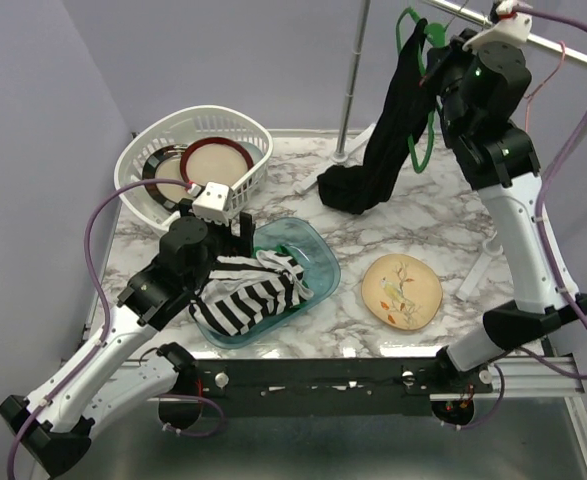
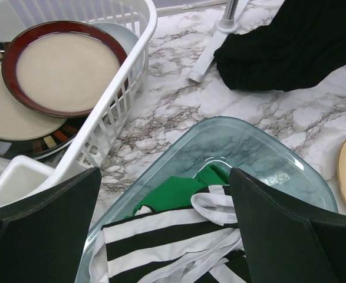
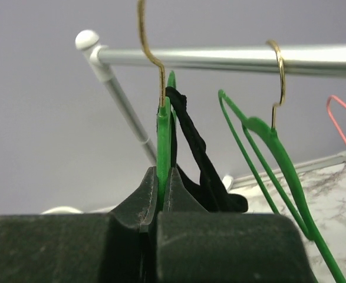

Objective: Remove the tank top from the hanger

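Note:
The black tank top (image 1: pixel 388 130) hangs from a green hanger (image 1: pixel 409 25) lifted off the rail, and its lower end is bunched on the marble table (image 1: pixel 351 188). My right gripper (image 1: pixel 436 68) is raised to the rail. In the right wrist view it (image 3: pixel 164 172) is shut on the green hanger (image 3: pixel 163 127), with a black strap of the tank top (image 3: pixel 191 138) draped just behind the hanger. My left gripper (image 2: pixel 164 183) is open, well above a glass dish (image 2: pixel 249 128) of clothes, holding nothing. The tank top (image 2: pixel 290 47) lies a short way ahead of it, to the right.
The glass dish (image 1: pixel 318 250) holds a black-and-white striped garment (image 2: pixel 155 239) and a green one (image 2: pixel 175 191). A white basket (image 1: pixel 235 130) with plates sits at the back left. A yellow plate (image 1: pixel 403 290) lies front right. A second green hanger (image 3: pixel 270 141) and a pink one (image 3: pixel 342 115) hang on the rail (image 3: pixel 220 56).

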### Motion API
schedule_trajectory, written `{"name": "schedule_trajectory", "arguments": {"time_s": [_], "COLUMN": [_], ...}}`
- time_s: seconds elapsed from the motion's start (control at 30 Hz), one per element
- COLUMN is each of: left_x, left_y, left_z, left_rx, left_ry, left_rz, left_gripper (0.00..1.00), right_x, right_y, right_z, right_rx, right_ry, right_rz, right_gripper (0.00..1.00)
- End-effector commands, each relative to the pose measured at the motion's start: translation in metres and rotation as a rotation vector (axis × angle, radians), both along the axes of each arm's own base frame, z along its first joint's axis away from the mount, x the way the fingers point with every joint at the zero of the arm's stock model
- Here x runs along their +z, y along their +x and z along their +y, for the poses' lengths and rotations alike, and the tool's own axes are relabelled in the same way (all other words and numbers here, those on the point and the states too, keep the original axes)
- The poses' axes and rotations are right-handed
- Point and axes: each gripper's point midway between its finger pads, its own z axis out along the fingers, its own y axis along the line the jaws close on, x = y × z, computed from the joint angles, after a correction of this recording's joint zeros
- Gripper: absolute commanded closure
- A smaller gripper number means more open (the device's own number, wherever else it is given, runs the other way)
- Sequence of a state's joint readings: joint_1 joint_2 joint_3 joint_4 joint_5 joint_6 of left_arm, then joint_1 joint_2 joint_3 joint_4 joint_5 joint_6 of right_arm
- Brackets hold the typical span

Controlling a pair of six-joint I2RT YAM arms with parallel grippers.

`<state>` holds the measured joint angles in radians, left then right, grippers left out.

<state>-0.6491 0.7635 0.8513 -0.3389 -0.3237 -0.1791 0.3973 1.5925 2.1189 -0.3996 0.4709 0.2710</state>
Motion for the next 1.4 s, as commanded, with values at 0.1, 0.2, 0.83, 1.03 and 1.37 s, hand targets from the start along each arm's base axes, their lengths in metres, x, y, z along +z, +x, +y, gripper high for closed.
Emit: {"name": "schedule_trajectory", "arguments": {"time_s": [0.1, 0.2, 0.83, 1.03, 1.37], "left_x": [0.009, 0.034, 0.157, 0.158, 0.14], "left_y": [-0.014, -0.026, -0.045, -0.077, -0.097], "left_z": [-0.025, -0.04, -0.166, -0.221, -0.277], "left_rx": [-0.171, -0.279, -0.768, -0.967, -0.821], "left_ry": [-0.033, -0.108, -0.259, -0.238, -0.027], "left_rz": [0.003, -0.077, -0.26, -0.279, -0.356], "left_gripper": [0.01, 0.01, 0.01, 0.01, 0.01], "right_x": [-0.008, -0.013, -0.01, -0.008, 0.005], "right_y": [-0.055, -0.078, -0.209, -0.209, -0.211], "right_z": [0.01, 0.013, -0.005, -0.019, -0.024], "right_rx": [0.168, 0.227, 0.426, 0.361, 0.348], "right_ry": [0.097, 0.116, 0.265, 0.372, 0.495], "right_rz": [0.002, 0.01, -0.116, -0.163, -0.207], "right_gripper": [0.99, 0.99, 0.99, 0.99, 0.99]}}
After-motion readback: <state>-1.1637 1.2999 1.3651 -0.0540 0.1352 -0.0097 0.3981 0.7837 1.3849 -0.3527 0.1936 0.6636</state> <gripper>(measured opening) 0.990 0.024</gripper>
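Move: The right hand already holds the green hanger with the black tank top; the tank top's middle hangs some 22 cm below this hand, about 5 cm ahead and 7 cm to its left. A bare green hanger is about 8 cm to this hand's right and 6 cm ahead, slightly lower; the bird plate lies roughly 15 cm back, straight below it by some 52 cm. From the left hand, the tank top is about 28 cm right, 22 cm ahead and nearly level. The right hand keeps its pinch on the green hanger and draws it and the tank top some 20 cm straight back from the rail, slowing to a stop near the end while the wrist turns counter-clockwise and rolls its left side up, each by about 20 degrees. Meanwhile the left hand, fingers staying wide open, sweeps about 27 cm right towards the lower part of the tank top, first rising and then easing down a little, coming back as well, and swings clockwise to face the garment; whether it touches the cloth can't be made out. ##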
